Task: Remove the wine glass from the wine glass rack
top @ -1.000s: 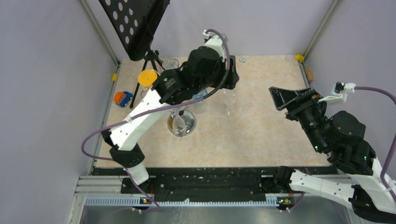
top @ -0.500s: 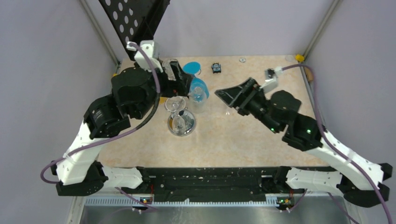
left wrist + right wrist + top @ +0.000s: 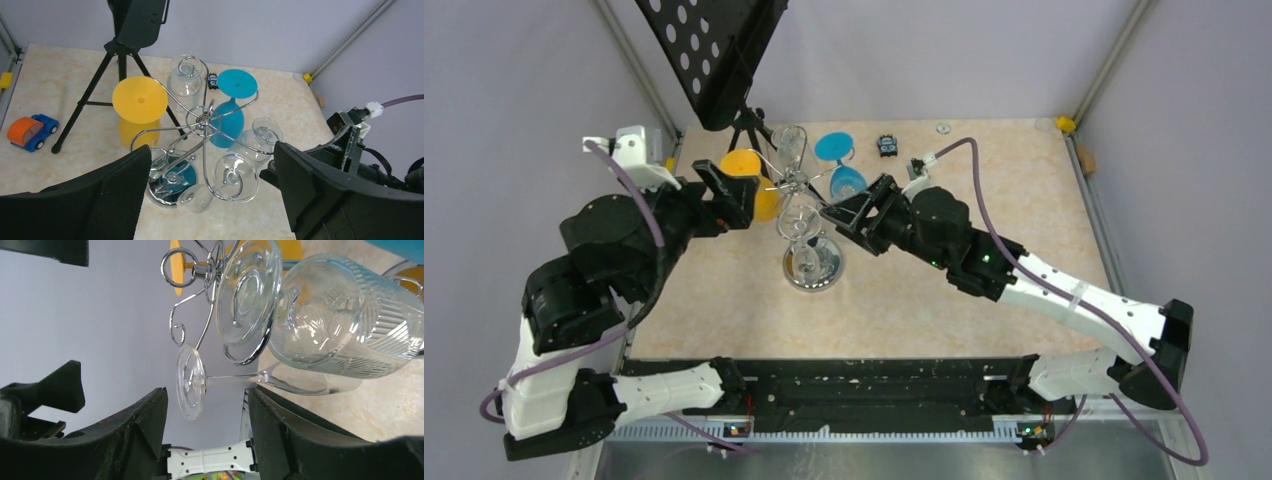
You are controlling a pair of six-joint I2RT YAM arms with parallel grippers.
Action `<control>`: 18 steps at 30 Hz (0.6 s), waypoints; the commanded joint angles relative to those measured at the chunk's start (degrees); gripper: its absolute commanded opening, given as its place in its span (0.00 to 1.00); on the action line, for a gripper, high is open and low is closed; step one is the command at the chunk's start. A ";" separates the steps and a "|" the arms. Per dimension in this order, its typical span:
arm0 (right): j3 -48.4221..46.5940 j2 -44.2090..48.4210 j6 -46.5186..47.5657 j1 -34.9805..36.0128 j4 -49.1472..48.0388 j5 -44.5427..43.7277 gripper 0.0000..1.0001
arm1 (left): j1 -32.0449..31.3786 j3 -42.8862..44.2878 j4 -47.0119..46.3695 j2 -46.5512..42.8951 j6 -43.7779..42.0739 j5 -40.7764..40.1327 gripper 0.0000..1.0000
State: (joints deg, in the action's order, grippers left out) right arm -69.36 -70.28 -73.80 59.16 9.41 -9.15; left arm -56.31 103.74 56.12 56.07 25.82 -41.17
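The wine glass rack (image 3: 813, 270), a silver wire tree on a round chrome base, stands mid-table with several glasses hung upside down from its hooks. A yellow glass (image 3: 139, 101), a blue one (image 3: 229, 117) and clear ones (image 3: 251, 143) hang there. My left gripper (image 3: 738, 199) hovers open just left of the rack, and its view looks down on the tree (image 3: 203, 120). My right gripper (image 3: 856, 207) is at the rack's right side. It is open, with the foot of a slim clear wine glass (image 3: 192, 383) just beyond its fingertips (image 3: 137, 432), untouched. A ribbed clear glass (image 3: 350, 325) hangs beside it.
A black tripod stand with a perforated plate (image 3: 716, 55) rises at the back left, close behind the rack. An orange and blue toy car (image 3: 29, 133) lies by the left wall. A small black object (image 3: 887, 146) sits near the back edge. Grey walls enclose three sides.
The left arm swung from over the back of the table to the rack's left side and its jaws widened. The right arm came in from the right to the rack, its jaws narrowing somewhat.
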 commanded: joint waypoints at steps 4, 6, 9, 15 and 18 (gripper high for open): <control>-3.48 -5.08 -4.45 1.52 -6.31 0.97 0.56 | 0.02 -1.00 2.39 -2.35 1.66 -0.14 0.94; -3.88 -6.23 -4.86 1.93 -6.73 0.35 0.52 | -0.02 -1.23 2.79 -2.94 1.98 0.39 0.94; -3.51 -7.15 -5.40 2.47 -8.75 -0.32 0.43 | -0.02 -1.98 2.77 -3.69 1.91 1.14 0.94; -4.13 -7.59 -5.34 3.82 -10.27 -3.69 0.18 | -0.02 -1.68 3.33 -4.39 0.95 2.00 0.94; -5.58 -7.63 -3.84 4.26 -9.50 -5.53 0.07 | -0.02 -1.44 3.52 -4.72 0.30 2.23 0.94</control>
State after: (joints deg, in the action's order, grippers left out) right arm -70.70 -77.82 -79.05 62.04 1.78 -11.31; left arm -56.31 101.73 59.77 52.21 27.22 -39.79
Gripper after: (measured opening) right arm 0.126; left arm 0.941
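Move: The foot of the near clear wine glass, hanging upside down, is about 5 cm to my right hand's left, 1 cm ahead and roughly level with it. From that hand, a second clear glass's foot is some 6 cm ahead, 1 cm right and 2 cm lower; the rack hub is about 9 cm ahead and 7 cm left. From my left hand, the target foot is about 4 cm ahead, 8 cm right and 12 cm below. I slide my open right fingers left about 4 cm onto the near clear glass's foot, dipping some 2 cm and then coming back up about half as far, while they close from above and below until they pinch its rim, nearly shut. My left hand stays wide open and empty, easing a couple of centimetres back, left and down. ##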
